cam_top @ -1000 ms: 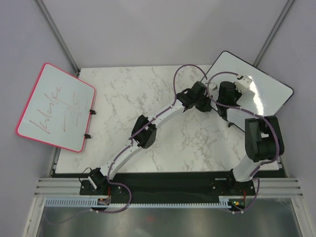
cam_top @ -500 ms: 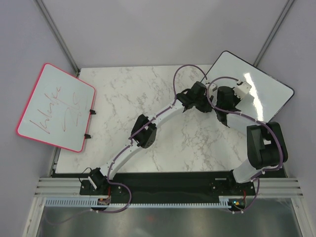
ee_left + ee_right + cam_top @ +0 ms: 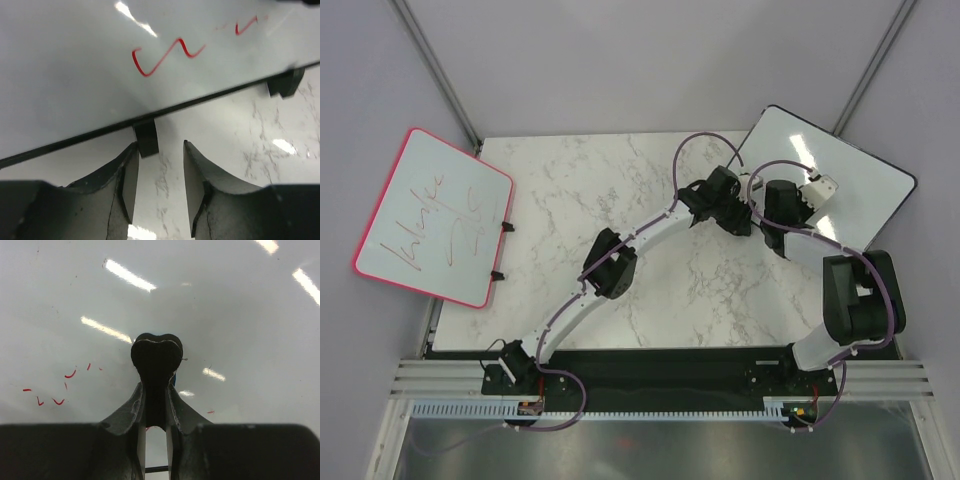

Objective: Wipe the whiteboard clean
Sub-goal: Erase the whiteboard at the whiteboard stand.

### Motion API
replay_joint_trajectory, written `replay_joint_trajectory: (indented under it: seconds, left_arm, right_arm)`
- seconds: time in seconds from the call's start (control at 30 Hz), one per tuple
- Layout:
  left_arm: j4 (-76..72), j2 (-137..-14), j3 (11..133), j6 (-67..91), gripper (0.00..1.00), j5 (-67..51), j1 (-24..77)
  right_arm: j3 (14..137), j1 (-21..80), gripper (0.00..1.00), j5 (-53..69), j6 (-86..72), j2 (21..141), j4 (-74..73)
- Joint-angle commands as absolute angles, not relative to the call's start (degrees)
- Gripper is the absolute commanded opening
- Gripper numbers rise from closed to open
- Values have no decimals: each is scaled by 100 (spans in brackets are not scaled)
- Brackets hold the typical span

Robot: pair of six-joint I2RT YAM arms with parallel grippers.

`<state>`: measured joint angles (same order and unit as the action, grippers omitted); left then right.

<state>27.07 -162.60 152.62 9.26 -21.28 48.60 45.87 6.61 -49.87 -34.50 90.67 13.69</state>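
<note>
The black-framed whiteboard point(image 3: 855, 165) lies tilted at the table's far right corner. Red pen strokes point(image 3: 167, 55) remain near its lower edge, and small red flecks point(image 3: 55, 390) show in the right wrist view. My right gripper point(image 3: 807, 192) point(image 3: 156, 385) is over the board, shut on an eraser point(image 3: 820, 185) point(image 3: 156, 357) that is pressed against the white face. My left gripper point(image 3: 748, 215) point(image 3: 160, 145) stands open at the board's near-left edge. A black frame clip point(image 3: 146, 139) sits just ahead of its left finger, and nothing is between the jaws.
A pink-framed whiteboard point(image 3: 435, 215) with red scribbles hangs over the table's left edge. The marble tabletop point(image 3: 570, 230) lies between the two boards. A second black clip point(image 3: 285, 82) sits on the board's edge to the right.
My left gripper's jaws have spread apart at the board's edge. The right arm's elbow has swung toward the near edge, and the eraser has shifted slightly nearer on the board.
</note>
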Motion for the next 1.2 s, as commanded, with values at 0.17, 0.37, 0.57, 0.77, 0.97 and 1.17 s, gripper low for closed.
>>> replay_joint_trajectory:
  seconds: [0.17,0.37,0.57,0.77,0.97,1.17]
  left_arm:
    - [3797,-14365,13451,-672,47,-3735,4483]
    - [3701,-13703,12595,-2047,52,-4236,4001]
    - [1560,-14280,13503,-855,71,-5317,2920]
    - [125,-15362,14362,724,96,-5441,2848]
    - [-1027,-15951,14457,2482,98,-5098,2839]
    - [-1477,-16488,14774,3760,95,-4431,2839]
  right_arm:
    - [4377,493,0,-4905,-3419,8789,1450]
    - [4315,343,0,-4694,-3454,8815,1529]
    - [4333,299,0,-4492,-3393,8877,1556]
    - [4526,290,0,-4324,-3419,9017,1372]
    - [4711,299,0,-4131,-3322,8939,1222]
    - [4685,299,0,-4017,-3331,8640,1160]
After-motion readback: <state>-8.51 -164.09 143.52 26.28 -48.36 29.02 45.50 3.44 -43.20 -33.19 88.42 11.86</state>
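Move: The whiteboard's nearest left corner lies about 10 cm ahead of the left hand and 7 cm to its left, at about its height. The near clip is just by the fingers, 1 cm ahead and 2 cm right; the second clip is 6 cm back and 12 cm right. The held eraser is some 4 cm ahead, 22 cm right and 7 cm up. From the right hand, that corner lies about 6 cm ahead, 28 cm left and 9 cm lower. The left hand arcs some 14 cm up, forward and left, opening wide, then sinks towards the whiteboard corner. ##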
